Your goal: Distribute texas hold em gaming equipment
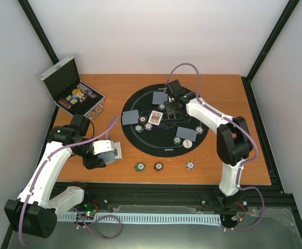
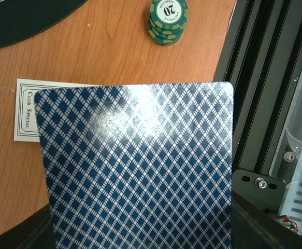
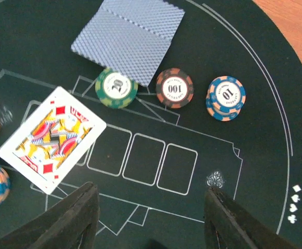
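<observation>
My left gripper is shut on a stack of blue-checked playing cards, which covers the lower middle of the left wrist view, with the fingers showing at both sides. It hovers over the wood left of the round black mat. My right gripper stands open and empty above the mat's card outlines. Just to its left lies a face-up diamond court card. Face-down cards lie beyond, with a green chip, a brown-red chip and a blue-and-pink chip stack beside them.
The open silver case sits at the far left. Three chip stacks stand on the wood in front of the mat; the green one is near the left gripper. A white "Club Special" card lies under the held cards.
</observation>
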You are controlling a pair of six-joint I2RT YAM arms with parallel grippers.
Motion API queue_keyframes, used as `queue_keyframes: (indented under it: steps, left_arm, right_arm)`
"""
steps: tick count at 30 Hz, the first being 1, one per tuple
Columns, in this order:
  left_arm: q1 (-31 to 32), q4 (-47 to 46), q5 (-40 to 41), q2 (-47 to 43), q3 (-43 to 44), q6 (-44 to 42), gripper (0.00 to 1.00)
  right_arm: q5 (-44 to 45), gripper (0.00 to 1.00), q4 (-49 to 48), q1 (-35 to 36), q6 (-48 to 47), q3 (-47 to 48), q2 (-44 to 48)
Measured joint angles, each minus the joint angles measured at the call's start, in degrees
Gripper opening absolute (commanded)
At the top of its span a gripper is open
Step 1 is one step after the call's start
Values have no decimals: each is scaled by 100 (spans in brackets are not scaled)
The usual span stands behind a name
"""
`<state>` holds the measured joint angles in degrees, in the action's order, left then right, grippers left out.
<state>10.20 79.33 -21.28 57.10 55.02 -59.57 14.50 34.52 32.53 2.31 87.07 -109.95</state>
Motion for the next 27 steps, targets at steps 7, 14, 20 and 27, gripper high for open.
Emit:
queue_keyframes:
  steps: [7, 14, 20, 27]
  left_arm:
    - [0, -2, -2, 0, 0, 2, 1]
    - [0, -2, 2, 0, 0, 28, 1]
    - [0, -2, 7, 24, 0, 39, 1]
    - [0, -9, 7, 105, 0, 42, 1]
  right_arm:
    - [-1224, 44, -11, -431, 940, 109, -33]
    - [-1716, 29, 35, -557, 1272, 868, -1167]
    - [-1812, 26, 114, -654, 1364, 1272, -1947]
    - [-1812, 23, 173, -654, 1388, 1725, -2166]
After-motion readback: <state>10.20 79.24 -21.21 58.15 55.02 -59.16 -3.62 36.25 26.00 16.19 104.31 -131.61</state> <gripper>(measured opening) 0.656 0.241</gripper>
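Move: From the right gripper, the green 20 chip, partly under the far face-down card, lies about 7 cm ahead, 3 cm left and 10 cm below. That card's middle is some 5 cm beyond the chip and 1 cm farther left; the orange 100 chip is 5 cm to the chip's right and 2 cm farther out; the face-up jack is 6 cm nearer and 3 cm left of it. From the left gripper, the green chip lies roughly 33 cm ahead and 27 cm right. Lower the empty right gripper towards the green 20 chip: after a tiny lift, go down about 9 cm while reaching 5 cm forward and easing a little left, creeping forward at the end with a slight rise. Tip the fingers steeper, roll the hand's left side up some 15 degrees, and close them from about half open to a quarter, stopping with the tips just short of the chip. ##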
